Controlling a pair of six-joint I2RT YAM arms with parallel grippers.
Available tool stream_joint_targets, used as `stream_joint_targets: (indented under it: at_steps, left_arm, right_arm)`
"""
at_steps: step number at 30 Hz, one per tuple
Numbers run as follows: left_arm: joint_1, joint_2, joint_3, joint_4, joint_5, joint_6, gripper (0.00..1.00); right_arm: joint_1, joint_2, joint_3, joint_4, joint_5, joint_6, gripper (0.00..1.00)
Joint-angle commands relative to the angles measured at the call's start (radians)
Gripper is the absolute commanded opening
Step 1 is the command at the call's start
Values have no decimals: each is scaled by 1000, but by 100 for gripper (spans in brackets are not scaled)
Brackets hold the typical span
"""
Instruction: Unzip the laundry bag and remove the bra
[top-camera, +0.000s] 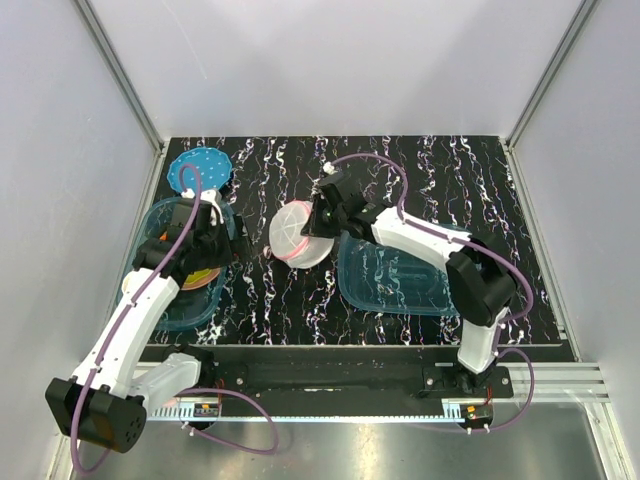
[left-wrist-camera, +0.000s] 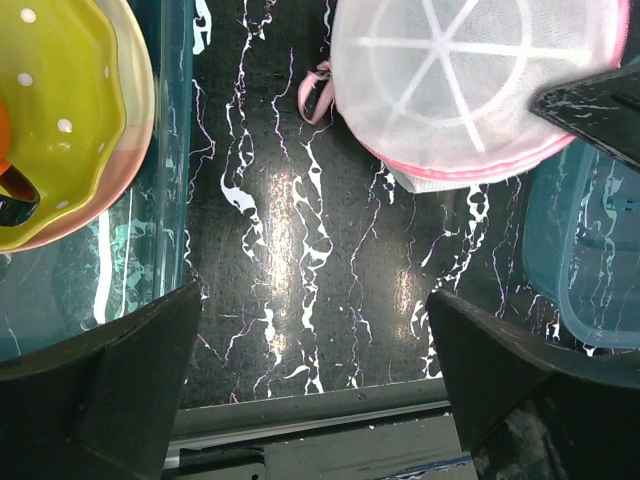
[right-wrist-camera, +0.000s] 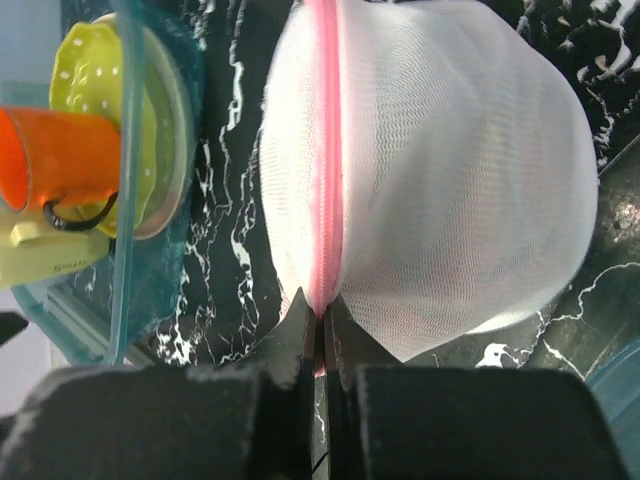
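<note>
The laundry bag (top-camera: 296, 236), a round white mesh case with a pink zipper band (right-wrist-camera: 325, 160), lies on the black marbled table (top-camera: 300, 300) and is zipped shut. My right gripper (right-wrist-camera: 322, 315) is shut on the near edge of that pink band, with the bag's domes (right-wrist-camera: 440, 170) bulging on both sides of it. In the top view the right gripper (top-camera: 318, 222) sits at the bag's right side. My left gripper (left-wrist-camera: 315, 370) stands open over bare table, short of the bag (left-wrist-camera: 450, 90), with nothing between its fingers. The bra is hidden.
On the left a teal tub (top-camera: 170, 290) holds a yellow dotted dish (left-wrist-camera: 70, 110) and an orange cup (right-wrist-camera: 55, 155). A blue dotted disc (top-camera: 200, 168) lies at the back left. Another clear teal tub (top-camera: 395, 280) sits right of the bag. A pink loop (left-wrist-camera: 318, 90) sticks out of the bag's left side.
</note>
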Motion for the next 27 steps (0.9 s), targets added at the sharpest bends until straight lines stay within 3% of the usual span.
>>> stream_joint_targets:
  at_steps: [1,6,10,12,15,19,22,27]
  left_arm:
    - [17,-15,41,48,60,53,99]
    - [28,-40,93,89,216,168,99]
    - [26,-67,145,140,437,274,99]
    - [26,-75,158,173,480,285,99]
    - [26,-81,152,238,561,299,99]
    - [26,-84,121,279,812,369,99]
    - [23,-72,95,295,915,403,99]
    - [13,-26,89,296,928,406,99]
  right_arm:
    - [2,-142,31,29,-155,-180,0]
    - [0,-271,21,-43,-561,-473,0]
    - [-2,-293,48,-241,-734,-631,0]
    - [0,-285,56,-289,-807,-683,0]
    - [-2,-270,68,-350,-891,-714,0]
    - [0,-265,71,-401,-967,-756,0]
    - [0,-270,79,-422,-1001,-769,0]
    - [-2,-285,85,-424,-1037,-776,0]
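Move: The right fingers are already shut on the laundry bag's pink zipper edge; the bag's middle is some 4 cm below them and barely a centimetre ahead and left. The empty tray's middle is about 25 cm right of that hand and 8 cm back. From the open left hand, the bag is roughly 14 cm right, 8 cm ahead and 7 cm lower, and the dish tray is about 14 cm left and level fore and aft. Keeping its pinch on the pink zipper edge, the right hand hauls the laundry bag back some 18 cm towards the robot and up about 11 cm, turning roughly 60 degrees counter-clockwise so its fingers end up pointing left. The left hand, wide open, rises about 12 cm and swings 10 cm right towards the bag, drawing slightly back late on, turning clockwise and tipping its fingers up without touching it. ##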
